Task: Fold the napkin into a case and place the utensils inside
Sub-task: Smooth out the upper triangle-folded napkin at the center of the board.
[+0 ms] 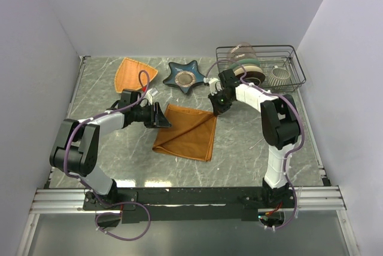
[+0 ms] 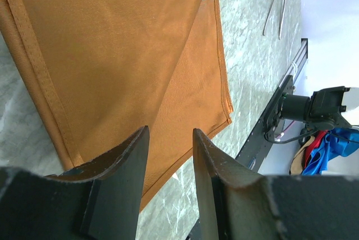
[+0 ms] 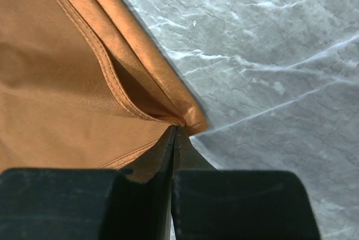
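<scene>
The rust-orange napkin [image 1: 185,133] lies folded over on the marble table, one layer crossing the other on a diagonal. My left gripper [image 1: 160,116] hovers open at its left edge; in the left wrist view the fingers [image 2: 134,156] frame the cloth's hem [image 2: 123,55] with nothing between them. My right gripper [image 1: 216,107] is at the far right corner, shut on the napkin's doubled corner [image 3: 185,114], its jaws pressed together [image 3: 176,128]. Two thin silver utensils [image 2: 277,4] lie on the table beyond the napkin, seen clearly only in the left wrist view.
A lighter orange woven triangular plate [image 1: 134,73] lies at the back left. A blue star-shaped dish [image 1: 184,76] sits behind the napkin. A wire rack [image 1: 263,64] with a glass jar and a cup stands at the back right.
</scene>
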`<state>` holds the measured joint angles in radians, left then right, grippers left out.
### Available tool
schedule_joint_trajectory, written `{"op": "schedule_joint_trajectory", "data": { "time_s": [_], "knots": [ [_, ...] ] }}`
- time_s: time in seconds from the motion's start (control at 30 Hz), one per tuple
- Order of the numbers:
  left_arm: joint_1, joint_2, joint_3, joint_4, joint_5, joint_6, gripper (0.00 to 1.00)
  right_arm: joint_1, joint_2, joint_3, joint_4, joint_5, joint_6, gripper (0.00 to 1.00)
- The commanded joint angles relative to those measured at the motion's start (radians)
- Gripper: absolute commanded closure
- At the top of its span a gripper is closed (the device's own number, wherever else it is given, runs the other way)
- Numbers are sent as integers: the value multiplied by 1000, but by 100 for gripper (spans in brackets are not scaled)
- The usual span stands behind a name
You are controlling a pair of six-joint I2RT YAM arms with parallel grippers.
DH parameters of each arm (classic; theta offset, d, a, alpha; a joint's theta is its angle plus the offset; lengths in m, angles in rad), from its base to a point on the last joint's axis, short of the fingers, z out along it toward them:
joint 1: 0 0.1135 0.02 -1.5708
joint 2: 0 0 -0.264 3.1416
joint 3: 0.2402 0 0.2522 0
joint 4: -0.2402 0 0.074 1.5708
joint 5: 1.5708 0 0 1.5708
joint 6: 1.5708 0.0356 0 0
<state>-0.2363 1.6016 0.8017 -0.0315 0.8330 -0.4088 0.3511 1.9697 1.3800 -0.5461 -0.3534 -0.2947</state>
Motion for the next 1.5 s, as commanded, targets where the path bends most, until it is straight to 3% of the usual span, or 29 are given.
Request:
{"op": "schedule_joint_trajectory", "data": {
  "time_s": [0.0,1.1,1.17,1.23,1.27,1.3,1.4,1.47],
  "knots": [
    [-3,0,22,8,6,2,57,5,-6,54,3,33,-9,100],
    [-15,11,1,24,20,-12,60,-9,-14,53,37,62,-44,100],
    [-18,6,-10,57,28,-22,62,-11,-15,82,-4,56,-41,93],
    [-20,3,-21,73,51,-34,67,-17,-55,90,-31,35,-31,78],
    [-20,4,-24,84,60,-50,69,-20,-75,96,-57,-2,-21,69],
    [-24,0,-32,109,77,-61,74,-26,-116,99,-70,-24,-8,51],
    [-43,3,-45,174,100,-107,82,-26,-173,134,-123,-149,44,30],
    [-57,11,-55,215,124,-152,87,-24,-190,136,-97,-241,133,25]
  ]
}}
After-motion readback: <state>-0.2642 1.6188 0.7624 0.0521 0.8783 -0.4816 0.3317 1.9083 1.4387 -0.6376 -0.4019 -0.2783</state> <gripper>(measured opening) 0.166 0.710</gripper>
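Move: My right fingers are shut on the tip of the folded flap; the napkin's far right corner lies about 1 cm ahead and 1 cm right, just below. The napkin's middle is some 7 cm back and 10 cm left, the blue star bowl roughly 14 cm ahead and 11 cm left. From my left hand, hovering about 5 cm up, that corner is some 16 cm right and 6 cm ahead. Still pinching the flap tip, my right hand draws it about 2 cm forward with a slight lift over the far right corner and holds it there. Then I open wide, let go and rise about 3 cm, easing back. Late on, my left hand nearly closes while shifting a little over 1 cm right and as much back above the napkin. ##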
